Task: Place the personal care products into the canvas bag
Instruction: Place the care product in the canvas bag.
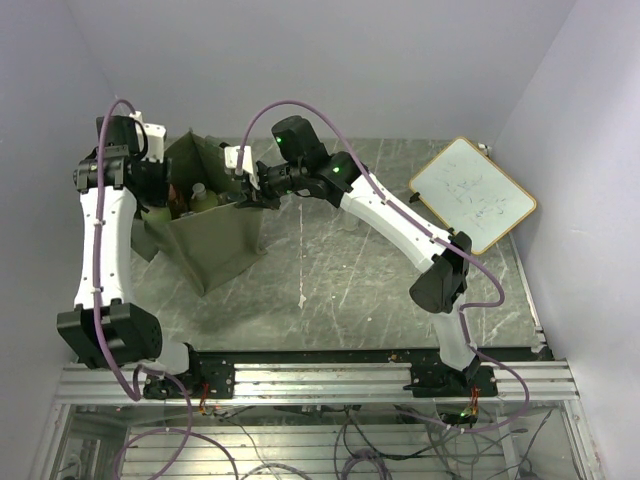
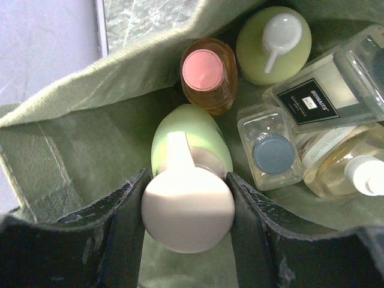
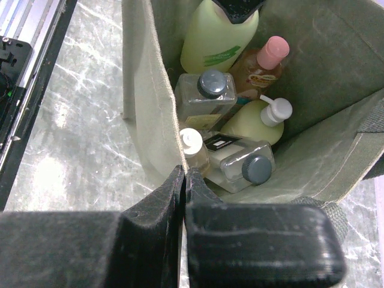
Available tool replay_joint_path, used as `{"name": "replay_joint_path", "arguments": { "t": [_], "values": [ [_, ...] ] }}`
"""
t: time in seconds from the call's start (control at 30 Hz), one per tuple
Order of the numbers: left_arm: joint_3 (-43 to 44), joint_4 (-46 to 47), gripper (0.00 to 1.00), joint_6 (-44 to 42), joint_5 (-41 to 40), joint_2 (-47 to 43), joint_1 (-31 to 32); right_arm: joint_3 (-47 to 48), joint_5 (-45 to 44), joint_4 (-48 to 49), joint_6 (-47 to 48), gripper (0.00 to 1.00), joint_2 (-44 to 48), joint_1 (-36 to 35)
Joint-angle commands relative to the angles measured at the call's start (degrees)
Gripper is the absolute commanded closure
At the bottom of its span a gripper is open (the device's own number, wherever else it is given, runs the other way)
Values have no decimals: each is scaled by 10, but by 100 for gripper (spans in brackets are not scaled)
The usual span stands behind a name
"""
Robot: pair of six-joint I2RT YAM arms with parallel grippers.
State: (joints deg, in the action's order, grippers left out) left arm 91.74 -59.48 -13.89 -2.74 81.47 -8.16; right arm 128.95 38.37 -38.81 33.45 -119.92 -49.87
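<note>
The olive canvas bag (image 1: 215, 245) stands upright at the back left. My left gripper (image 2: 187, 180) reaches down into it, shut on the white cap of a yellow-green bottle (image 2: 186, 129). Inside lie an orange bottle with a pink cap (image 2: 207, 72), a yellow-green pump bottle (image 2: 273, 42), a clear square bottle with a blue-grey cap (image 2: 273, 153), a clear bottle with a black label (image 2: 324, 96) and a cream bottle (image 2: 345, 168). My right gripper (image 3: 185, 174) is shut on the bag's rim (image 3: 157, 78), pinching the fabric edge at the bag's right side (image 1: 245, 195).
A wood-framed whiteboard (image 1: 472, 195) lies at the back right of the marbled table (image 1: 340, 290). A metal rail (image 1: 320, 380) with the arm bases runs along the near edge. White walls close in on the left and the back.
</note>
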Motion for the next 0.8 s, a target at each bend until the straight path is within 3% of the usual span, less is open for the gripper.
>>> {"name": "replay_joint_path", "arguments": {
  "t": [0.0,0.33,0.77],
  "values": [
    [16,53,93,2,39,19,-32,13,22,20,-8,100,34,0],
    [-7,69,93,-29,59,43,-40,26,17,23,-17,100,34,0],
    [-100,138,93,-83,104,24,-40,31,13,22,-13,100,31,0]
  ]
}}
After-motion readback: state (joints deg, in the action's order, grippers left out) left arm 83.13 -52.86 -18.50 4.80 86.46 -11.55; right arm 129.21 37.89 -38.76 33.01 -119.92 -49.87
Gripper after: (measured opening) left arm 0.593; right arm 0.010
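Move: The left hand holds the green pump bottle by its white head over the canvas bag's left end; the free floor there lies about 24 cm below and 1 cm ahead. The pink-capped bottle stands some 5 cm ahead and 2 cm right, the square dark-capped bottle about 2 ahead and 6 right, the yellow-green pump bottle roughly 6 ahead and 8 right, all middles some 18 cm below. From the right hand, that floor spot is about 20 cm left, 1 cm ahead and 27 cm down. Downward goes the left hand, about 7 cm into the bag, easing slightly forward and left over the first part and then sinking almost straight beside the pink-capped and square bottles. The fingers keep their hold on the white head and the wrist tips a few degrees further down. The right hand stays put, still pinching the bag's rim. ##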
